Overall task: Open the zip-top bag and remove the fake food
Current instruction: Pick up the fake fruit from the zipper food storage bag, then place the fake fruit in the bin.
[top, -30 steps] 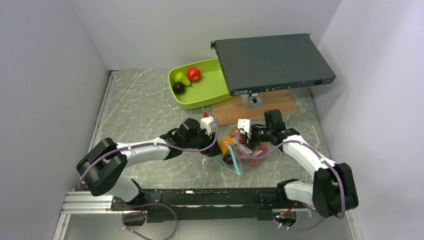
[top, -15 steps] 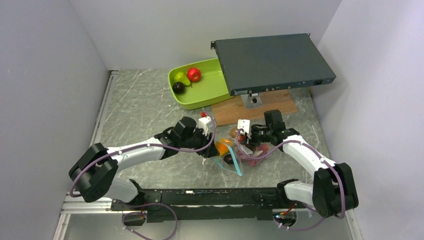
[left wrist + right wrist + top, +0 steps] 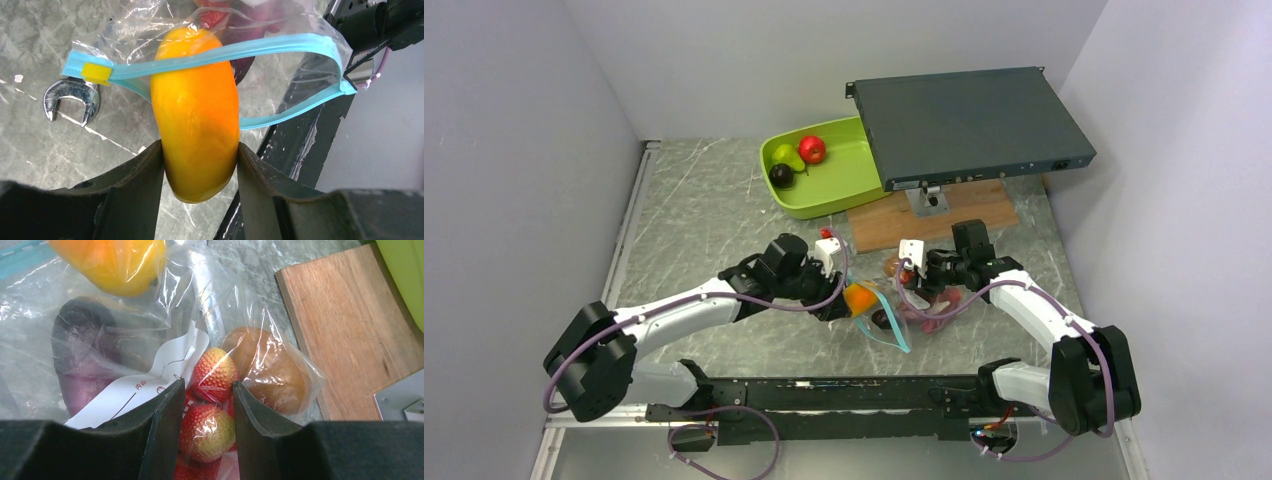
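The clear zip-top bag [image 3: 909,312] lies mid-table, its blue zip strip [image 3: 280,47] gaping open. My left gripper [image 3: 200,147] is shut on the orange-yellow mango [image 3: 195,110], which sticks halfway out through the bag's mouth. In the top view that mango [image 3: 860,298] sits at the left gripper [image 3: 839,300]. My right gripper [image 3: 206,385] is shut on the bag's far end, pinching the bumpy red fruits through the plastic. Also inside are a purple eggplant [image 3: 82,340] and a brown fruit [image 3: 270,365].
A steel wrench [image 3: 70,97] lies under the bag's zip end. The lime-green tray [image 3: 824,195] at the back holds a red apple [image 3: 812,149], green pear [image 3: 786,155] and dark plum [image 3: 781,175]. A dark flat box [image 3: 969,125] stands over a wooden board [image 3: 944,215].
My left gripper has drawn back to the left with the mango, pulling it partway out through the bag's mouth. The right gripper has kept its hold and place.
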`<act>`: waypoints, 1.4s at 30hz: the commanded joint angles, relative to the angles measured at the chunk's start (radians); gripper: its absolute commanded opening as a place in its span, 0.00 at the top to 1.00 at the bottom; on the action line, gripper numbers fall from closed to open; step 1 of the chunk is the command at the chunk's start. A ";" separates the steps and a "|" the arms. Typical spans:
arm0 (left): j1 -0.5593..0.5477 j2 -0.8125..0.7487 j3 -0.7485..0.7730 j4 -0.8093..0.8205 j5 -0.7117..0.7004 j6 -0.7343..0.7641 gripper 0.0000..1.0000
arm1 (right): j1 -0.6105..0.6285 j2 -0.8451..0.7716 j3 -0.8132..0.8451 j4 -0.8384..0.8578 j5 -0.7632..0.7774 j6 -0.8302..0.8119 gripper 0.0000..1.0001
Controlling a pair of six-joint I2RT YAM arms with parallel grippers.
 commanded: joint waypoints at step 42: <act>0.129 -0.397 0.018 -0.213 -0.165 0.122 1.00 | -0.002 -0.026 0.008 -0.043 0.004 -0.033 0.58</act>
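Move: The left hand already holds the orange fruit, its far end in the bag's mouth; the green tray lies about 38 cm ahead of this hand, 5 cm left and 9 cm lower. From the same hand, the blue zip mouth is roughly 6 cm right, level fore and aft, and the eggplant 8 cm right and 2 cm ahead. From the right hand, the tray lies about 31 cm ahead and 17 cm left. Still gripping the orange fruit, the left hand draws about 7 cm left from the bag, then also rises 5 cm. ##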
